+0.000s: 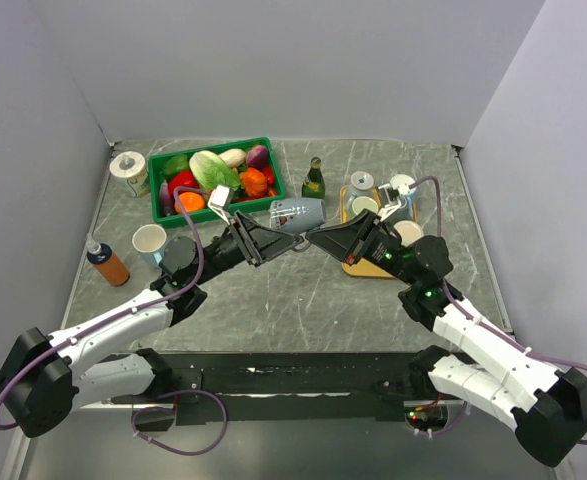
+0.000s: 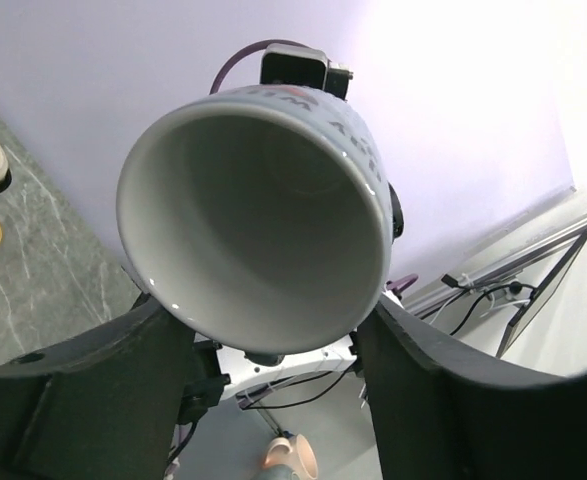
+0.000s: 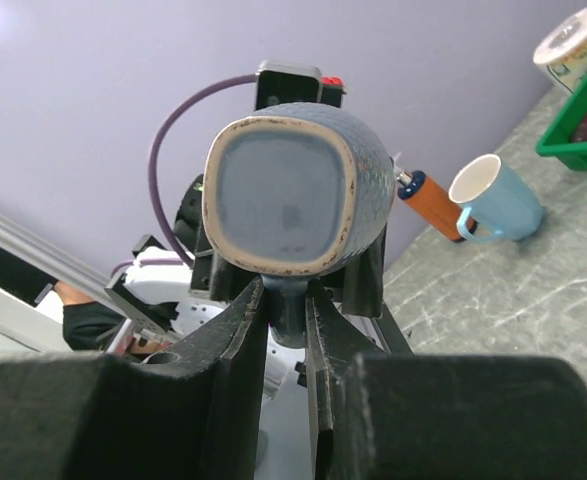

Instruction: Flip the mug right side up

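The blue-grey mug [image 1: 298, 212] is held in the air on its side between both grippers, above the middle of the table. In the left wrist view its white inside [image 2: 253, 210] faces the camera. In the right wrist view its base [image 3: 283, 190] faces the camera. My left gripper [image 1: 275, 236] has its fingers [image 2: 423, 390] at both sides of the mug body and is closing on it. My right gripper [image 3: 285, 292] is shut on the mug's handle [image 3: 288, 300] below the base; it reaches in from the right [image 1: 318, 237].
A green crate [image 1: 159, 205] of vegetables stands at the back left, with a tape roll [image 1: 128, 166] beside it. A light-blue cup [image 1: 150, 243] and an orange bottle [image 1: 106, 263] stand at the left. A green bottle [image 1: 314, 180] and a yellow tray [image 1: 358, 268] with cups are at the right.
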`<state>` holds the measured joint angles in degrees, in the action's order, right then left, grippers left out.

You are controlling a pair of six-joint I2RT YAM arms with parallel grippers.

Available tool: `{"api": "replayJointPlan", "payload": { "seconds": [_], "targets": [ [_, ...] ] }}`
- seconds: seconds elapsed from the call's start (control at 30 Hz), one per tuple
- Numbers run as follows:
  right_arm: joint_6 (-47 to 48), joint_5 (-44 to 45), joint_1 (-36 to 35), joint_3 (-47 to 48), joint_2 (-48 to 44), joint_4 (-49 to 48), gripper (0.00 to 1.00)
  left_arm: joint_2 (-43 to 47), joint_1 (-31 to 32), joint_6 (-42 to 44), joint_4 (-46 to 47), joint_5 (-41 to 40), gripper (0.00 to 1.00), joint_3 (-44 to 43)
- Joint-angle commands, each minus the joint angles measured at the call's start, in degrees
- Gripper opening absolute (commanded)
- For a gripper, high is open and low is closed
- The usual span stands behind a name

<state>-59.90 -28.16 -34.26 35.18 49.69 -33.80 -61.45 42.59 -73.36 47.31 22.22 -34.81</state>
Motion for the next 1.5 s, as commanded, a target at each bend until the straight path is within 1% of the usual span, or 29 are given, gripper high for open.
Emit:
{"api": "replayJointPlan", "payload": {
  "seconds": [0.0,0.03,0.1,0.13,0.2,0.23,0.3,0.33,0.43,0.5,0.53,0.6,0.63,0.67,0.87,0.97,1.0,1.03,1.07,1.1,1.17,1.2,1.23,1.3,1.33,1.43,1.47],
  "targets": [
    [-0.57,1.44,-1.24,-0.72,-0.21,-7.42,0.0,1.33,0.57,-1.17,4.99,-1.91,0.65,-0.7],
    [-0.48,1.44,-1.6,-0.9,-0.12,-7.59,0.0,1.51,0.57,-1.17,4.9,-2.18,0.62,-0.7],
    [-0.04,1.97,-1.95,-0.99,0.05,-7.77,0.0,1.86,0.57,-1.08,4.55,-2.79,0.59,-0.7],
    [0.31,2.15,-2.3,-1.16,0.14,-7.77,0.0,2.03,0.57,-1.17,4.46,-3.32,0.55,-0.7],
    [0.48,2.32,-2.92,-1.17,0.58,-7.77,0.0,2.21,0.57,-1.08,4.11,-3.85,0.51,-0.7],
    [0.66,2.32,-3.09,-1.25,0.58,-7.77,0.0,2.3,0.48,-0.91,3.93,-4.11,0.45,-0.79],
    [0.75,2.5,-3.71,-1.34,0.85,-7.95,0.0,2.3,0.57,-0.82,3.49,-4.2,0.39,-1.05],
    [0.66,2.5,-3.79,-1.43,1.11,-7.95,0.0,2.21,0.57,-0.73,3.32,-4.2,0.32,-1.05],
    [1.19,2.94,-4.24,-1.43,1.37,-7.68,0.0,2.21,0.57,-0.73,2.61,-4.73,0.26,-1.14],
    [1.54,3.03,-4.76,-1.34,1.55,-7.42,0.0,2.21,0.48,-0.55,2.26,-5.08,0.24,-1.14],
    [1.8,3.29,-4.94,-1.25,1.55,-6.9,0.0,2.3,0.48,-0.29,1.83,-5.25,0.19,-1.14],
    [2.33,3.46,-5.03,-1.17,1.72,-6.46,0.0,2.65,0.57,0.15,1.12,-5.69,0.12,-1.31],
    [2.59,3.64,-5.29,-1.08,1.72,-5.93,0.0,2.65,0.57,0.85,-0.01,-5.87,0.03,-1.4],
    [2.77,3.9,-5.38,-0.9,1.72,-4.88,0.0,3.09,0.57,1.2,-0.72,-6.22,0.01,-1.66],
    [4.35,5.66,-5.46,-0.02,1.02,1.62,0.0,5.11,0.57,5.24,-7.83,-8.94,0.01,-2.63],
    [4.88,6.01,-5.38,0.33,0.85,2.95,0.0,6.08,0.57,7.53,-10.91,-10.35,0.01,-3.07],
    [5.14,6.19,-5.29,0.5,0.76,4.43,0.13,6.25,0.57,8.14,-11.97,-10.7,0.01,-3.25],
    [5.84,6.19,-5.38,1.11,0.84,5.23,0.21,6.78,0.57,9.54,-13.11,-11.84,0.01,-3.42],
    [6.28,6.28,-5.46,1.47,0.85,6.11,0.32,6.96,0.57,10.51,-14.6,-12.37,0.01,-4.3],
    [6.72,7.41,-5.47,1.99,0.76,9.6,0.59,7.22,0.57,11.74,-19.75,-13.07,0.01,-5.09],
    [7.6,9.17,-5.38,3.23,0.06,13.22,0.75,8.01,0.57,16.48,-26.62,-17.02,0.01,-8.06],
    [7.95,10.22,-5.46,3.49,-0.12,14.89,0.87,8.27,0.57,18.06,-32.14,-18.86,0.01,-8.87],
    [8.83,11.8,-5.38,3.84,-0.9,17.86,0.9,8.89,0.57,20.69,-34.89,-20.27,0.01,-9.57],
    [9.1,13.39,-5.55,4.02,-1.44,20.52,0.95,9.68,0.57,23.16,-38.85,-24.39,0.01,-10.98],
    [9.71,15.05,-5.55,4.02,-1.87,22.88,0.96,10.38,0.57,25.27,-42.44,-25.81,0.01,-11.33],
    [9.89,17.61,-5.38,5.07,-2.06,27.2,0.98,11.09,0.57,28.44,-47.99,-31.78,0.01,-12.12],
    [9.63,19.44,-5.29,5.42,-1.88,30.26,0.98,11.0,0.57,29.15,-50.54,-33.28,0.01,-12.82]
  ]
}}
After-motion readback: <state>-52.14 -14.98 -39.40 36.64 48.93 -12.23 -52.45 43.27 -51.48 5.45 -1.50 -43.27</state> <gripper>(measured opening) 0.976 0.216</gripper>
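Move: The grey-blue mug, lying on its side in the air, has its body about 4 cm ahead of and 4 cm above the left hand, level sideways, its handle between the left hand's open fingers; the right hand pinches that handle, the body 4 cm ahead, 3 cm left and 4 cm above. From the left hand, the light blue mug stands some 34 cm left, 11 cm ahead and 26 cm below, the green bottle about 22 cm ahead, 4 cm right and 23 cm below. The left hand stays almost in place beside the right and shuts its fingers on the mug's handle while the right still pinches it; both then sink together a couple of centimetres, and the right lets go, opening wide and dropping away to about 7 cm below its start. The left keeps its pinch and carries the mug off, about 5 cm each down, forward and to the left, away from the right hand, rolling its left side up and swinging counter-clockwise, both by some 25 degrees. ##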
